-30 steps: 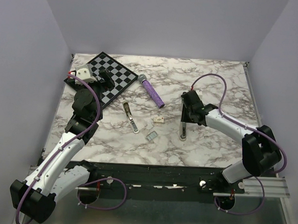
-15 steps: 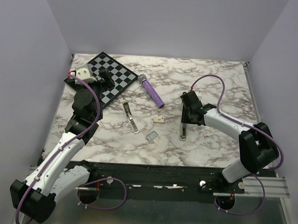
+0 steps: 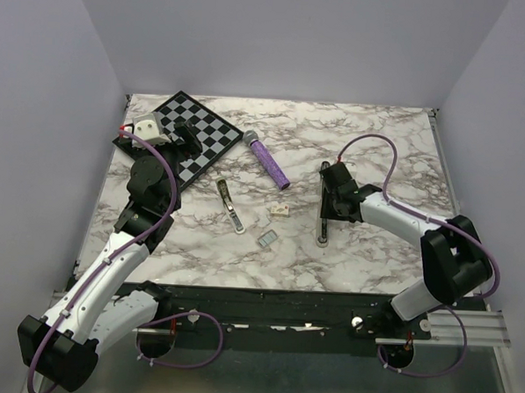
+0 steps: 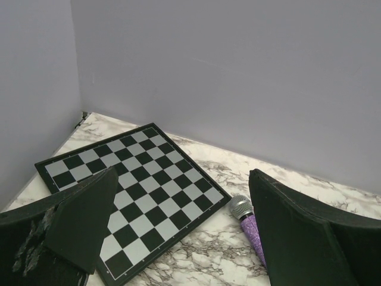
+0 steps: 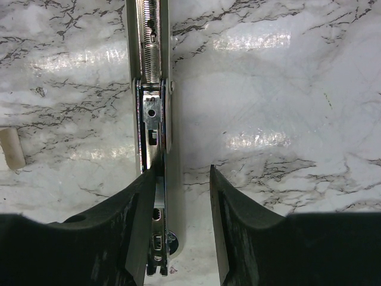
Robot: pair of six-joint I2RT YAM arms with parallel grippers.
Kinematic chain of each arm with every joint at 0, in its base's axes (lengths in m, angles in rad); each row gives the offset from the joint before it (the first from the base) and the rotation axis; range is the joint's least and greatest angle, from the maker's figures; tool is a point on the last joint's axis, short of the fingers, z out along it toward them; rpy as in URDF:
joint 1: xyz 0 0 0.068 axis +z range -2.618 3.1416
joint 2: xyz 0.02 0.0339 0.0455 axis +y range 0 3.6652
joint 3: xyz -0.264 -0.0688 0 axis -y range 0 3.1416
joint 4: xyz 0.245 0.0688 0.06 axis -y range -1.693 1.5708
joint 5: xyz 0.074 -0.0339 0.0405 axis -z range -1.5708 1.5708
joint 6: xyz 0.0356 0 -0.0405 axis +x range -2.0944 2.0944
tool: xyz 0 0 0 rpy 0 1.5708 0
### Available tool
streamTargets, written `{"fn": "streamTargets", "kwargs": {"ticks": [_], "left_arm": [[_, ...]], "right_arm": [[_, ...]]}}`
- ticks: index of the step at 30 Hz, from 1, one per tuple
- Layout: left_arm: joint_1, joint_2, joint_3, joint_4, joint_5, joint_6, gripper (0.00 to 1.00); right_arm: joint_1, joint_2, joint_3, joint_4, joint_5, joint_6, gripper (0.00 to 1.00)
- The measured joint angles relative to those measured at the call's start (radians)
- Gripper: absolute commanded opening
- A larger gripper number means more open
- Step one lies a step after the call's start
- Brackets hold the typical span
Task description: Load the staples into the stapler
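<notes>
An opened stapler (image 3: 322, 224) lies lengthwise on the marble table right of centre. In the right wrist view its metal channel (image 5: 152, 119) runs up the frame. My right gripper (image 3: 326, 204) is low over it and open. The stapler's near end sits against the left finger (image 5: 140, 220), and bare table shows before the right finger (image 5: 229, 226). The staples (image 3: 267, 238), a small grey block, lie on the table left of the stapler, apart from both grippers. My left gripper (image 3: 184, 138) hangs wide open and empty above a chessboard (image 4: 131, 190).
A second slim stapler (image 3: 231, 206) lies left of centre. A small cream box (image 3: 281, 210) sits between the two staplers. A purple microphone (image 3: 266, 160) lies behind them, beside the chessboard (image 3: 182, 135) at the back left. Walls close in the table.
The right arm's elbow has shifted slightly while its gripper stays over the stapler. The left arm has not moved.
</notes>
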Motion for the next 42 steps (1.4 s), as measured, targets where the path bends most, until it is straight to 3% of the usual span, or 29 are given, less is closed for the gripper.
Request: {"fn": "streamTargets", "kwargs": {"ticks": [34,35,37,39,40,42], "left_arm": [[0.000,0.018,0.000,-0.001,0.010,-0.012,0.99],[0.000,0.021,0.000,-0.001,0.011,-0.014,0.99],[-0.003,0.026,0.000,-0.001,0.015,-0.016,0.99],[-0.013,0.033,0.000,-0.003,0.021,-0.016,0.99],[-0.018,0.036,0.000,-0.007,0.024,-0.016,0.99],[-0.030,0.043,0.000,-0.013,0.029,-0.016,0.99]], "right_arm": [[0.000,-0.192,-0.111,-0.108,-0.211,-0.020,0.50],[0.000,-0.201,-0.109,-0.115,-0.211,-0.022,0.54],[-0.001,-0.209,-0.085,-0.138,-0.203,-0.034,0.70],[-0.012,-0.205,-0.042,-0.146,-0.190,-0.047,0.77],[-0.016,-0.202,-0.006,-0.151,-0.183,-0.061,0.86],[-0.047,-0.171,0.062,-0.150,-0.170,-0.071,0.94]]}}
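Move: The staple strip sits in the opened stapler's rail, about 1 cm left of the right hand point and 2 cm back, just behind the left fingertip and about level with it in height. The rail's near end is roughly 7 cm back and 1 cm left. A small pale box lies some 10 cm left and 1 cm ahead, and a grey block 12 cm left and 5 cm back. From the left hand, the strip is about 31 cm right, 5 cm back and 32 cm below. Keep the right gripper half open with its left finger at the rail and draw it straight back about 6 cm, pushing the staple strip along to the near end while tipping the fingers some 10 degrees steeper. Then lift clear about 6 cm, swinging forward again and opening wider. Late on, start the left hand rightward and down, about 2.5 cm. ##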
